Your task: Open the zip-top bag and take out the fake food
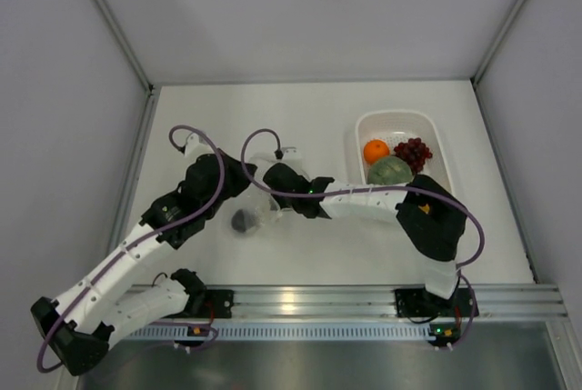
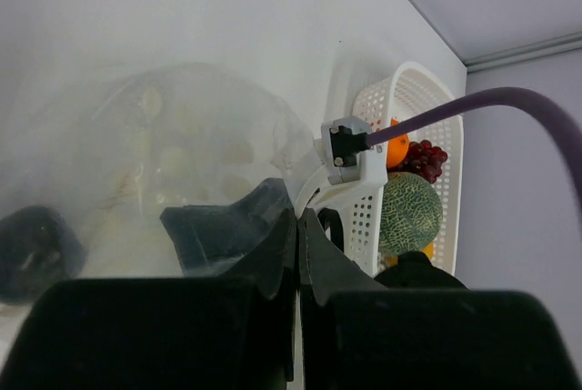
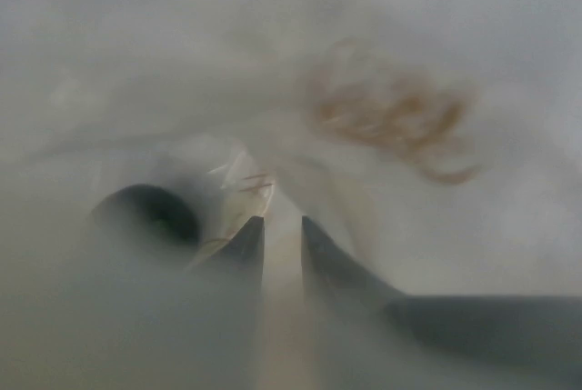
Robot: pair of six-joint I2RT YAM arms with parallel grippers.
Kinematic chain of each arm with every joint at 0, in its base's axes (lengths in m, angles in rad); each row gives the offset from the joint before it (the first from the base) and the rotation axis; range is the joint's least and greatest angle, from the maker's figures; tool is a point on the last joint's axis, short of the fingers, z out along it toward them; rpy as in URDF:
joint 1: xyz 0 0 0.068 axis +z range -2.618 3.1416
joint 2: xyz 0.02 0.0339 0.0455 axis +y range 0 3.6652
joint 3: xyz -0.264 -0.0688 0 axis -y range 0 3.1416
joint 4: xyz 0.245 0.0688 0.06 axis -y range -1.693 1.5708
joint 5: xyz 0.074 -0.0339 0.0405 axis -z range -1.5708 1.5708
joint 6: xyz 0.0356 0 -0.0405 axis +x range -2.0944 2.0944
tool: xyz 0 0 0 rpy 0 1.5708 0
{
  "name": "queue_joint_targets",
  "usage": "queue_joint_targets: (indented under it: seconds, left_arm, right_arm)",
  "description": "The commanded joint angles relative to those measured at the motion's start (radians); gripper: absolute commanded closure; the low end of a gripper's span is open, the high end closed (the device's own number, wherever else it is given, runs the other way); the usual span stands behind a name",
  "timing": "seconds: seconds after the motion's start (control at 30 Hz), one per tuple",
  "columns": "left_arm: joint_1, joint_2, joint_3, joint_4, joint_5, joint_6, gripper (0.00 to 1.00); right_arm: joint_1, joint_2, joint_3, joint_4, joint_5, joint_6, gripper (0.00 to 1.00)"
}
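The clear zip-top bag [image 1: 261, 215] lies mid-table, and its dotted film [image 2: 182, 135] fills the right wrist view. One small dark round fruit [image 1: 244, 221] of the fake food sits inside it [image 2: 32, 254] [image 3: 150, 215]. My left gripper [image 1: 244, 195] [image 2: 298, 219] is shut on the bag's edge. Coming from the right, my right gripper [image 1: 278, 205] [image 3: 282, 231] is pushed into the bag's mouth. Its fingertips stand a narrow gap apart, just right of the dark fruit. The plastic fogs that view, so what lies between them is unclear.
A white perforated basket [image 1: 364, 131] [image 2: 414, 90] stands at the right back. It holds an orange [image 1: 376, 150], a dark red grape bunch [image 1: 414, 152] and a green melon [image 1: 389, 172] [image 2: 409, 213]. White walls close off the table's left, right and far sides.
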Motion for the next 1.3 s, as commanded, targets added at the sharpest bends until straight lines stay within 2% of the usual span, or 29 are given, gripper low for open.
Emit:
queue_joint_targets:
  seconds: [0.0, 0.03, 0.13, 0.27, 0.37, 0.4, 0.47, 0.53, 0.63, 0.83, 1.1, 1.27]
  left_arm:
    - [-0.001, -0.044, -0.004, 0.064, -0.002, -0.014, 1.00]
    - [-0.001, -0.047, -0.004, 0.066, 0.007, -0.011, 1.00]
    - [-0.001, -0.064, -0.007, 0.066, 0.033, 0.015, 1.00]
    - [-0.001, -0.061, -0.008, 0.064, 0.053, 0.072, 1.00]
    - [-0.001, -0.057, -0.028, 0.064, 0.059, 0.092, 1.00]
    - [-0.001, -0.050, -0.034, 0.066, 0.062, 0.095, 1.00]
    - [-0.001, -0.023, -0.051, 0.066, 0.088, 0.103, 1.00]
    - [-0.001, 0.022, -0.065, 0.066, 0.116, 0.101, 1.00]
    - [-0.004, 0.066, -0.082, 0.066, 0.143, 0.092, 1.00]
    - [-0.021, 0.060, -0.083, 0.066, 0.111, 0.092, 1.00]
    - [-0.028, 0.066, -0.076, 0.064, 0.084, 0.097, 1.00]
    - [-0.044, 0.089, -0.062, 0.063, 0.053, 0.095, 1.00]
  right_arm:
    - [-0.048, -0.042, -0.042, -0.003, 0.088, -0.037, 0.76]
    - [-0.077, -0.057, -0.036, -0.034, 0.119, -0.062, 0.77]
    - [-0.117, -0.077, 0.011, -0.164, 0.343, -0.180, 0.77]
    - [-0.147, -0.120, 0.053, -0.219, 0.479, -0.341, 0.77]
    - [-0.144, -0.155, 0.056, -0.218, 0.515, -0.415, 0.76]
    - [-0.144, -0.167, 0.042, -0.209, 0.490, -0.431, 0.75]
    - [-0.147, -0.174, 0.039, -0.227, 0.328, -0.458, 0.71]
    - [-0.157, -0.158, 0.044, -0.276, 0.106, -0.435, 0.71]
    - [-0.158, -0.134, 0.033, -0.293, -0.034, -0.392, 0.68]
    - [-0.156, -0.134, -0.053, -0.250, -0.105, -0.324, 0.66]
    - [-0.127, -0.204, -0.103, -0.348, -0.042, -0.321, 0.55]
    - [-0.124, -0.243, -0.160, -0.371, -0.100, -0.329, 0.46]
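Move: The avocado, still in the zip-top bag, lies about 7 cm left of the right hand, 5 cm back and some 3 cm below its fingertips. The melon sits roughly 29 cm right of that hand and 4 cm farther out, in the white tray, whose middle is about 31 cm right and 7 cm ahead. From the left hand the avocado is some 20 cm down, 5 cm back and 3 cm left. The zip-top bag stays pinched by its rim in the shut left fingers, which sink about 6 cm and drift slightly right. The right hand sweeps some 12 cm right while swinging forward and up, then comes back and down about 7 cm, its left side rolled down roughly 20 degrees, fingers spreading around the avocado. ##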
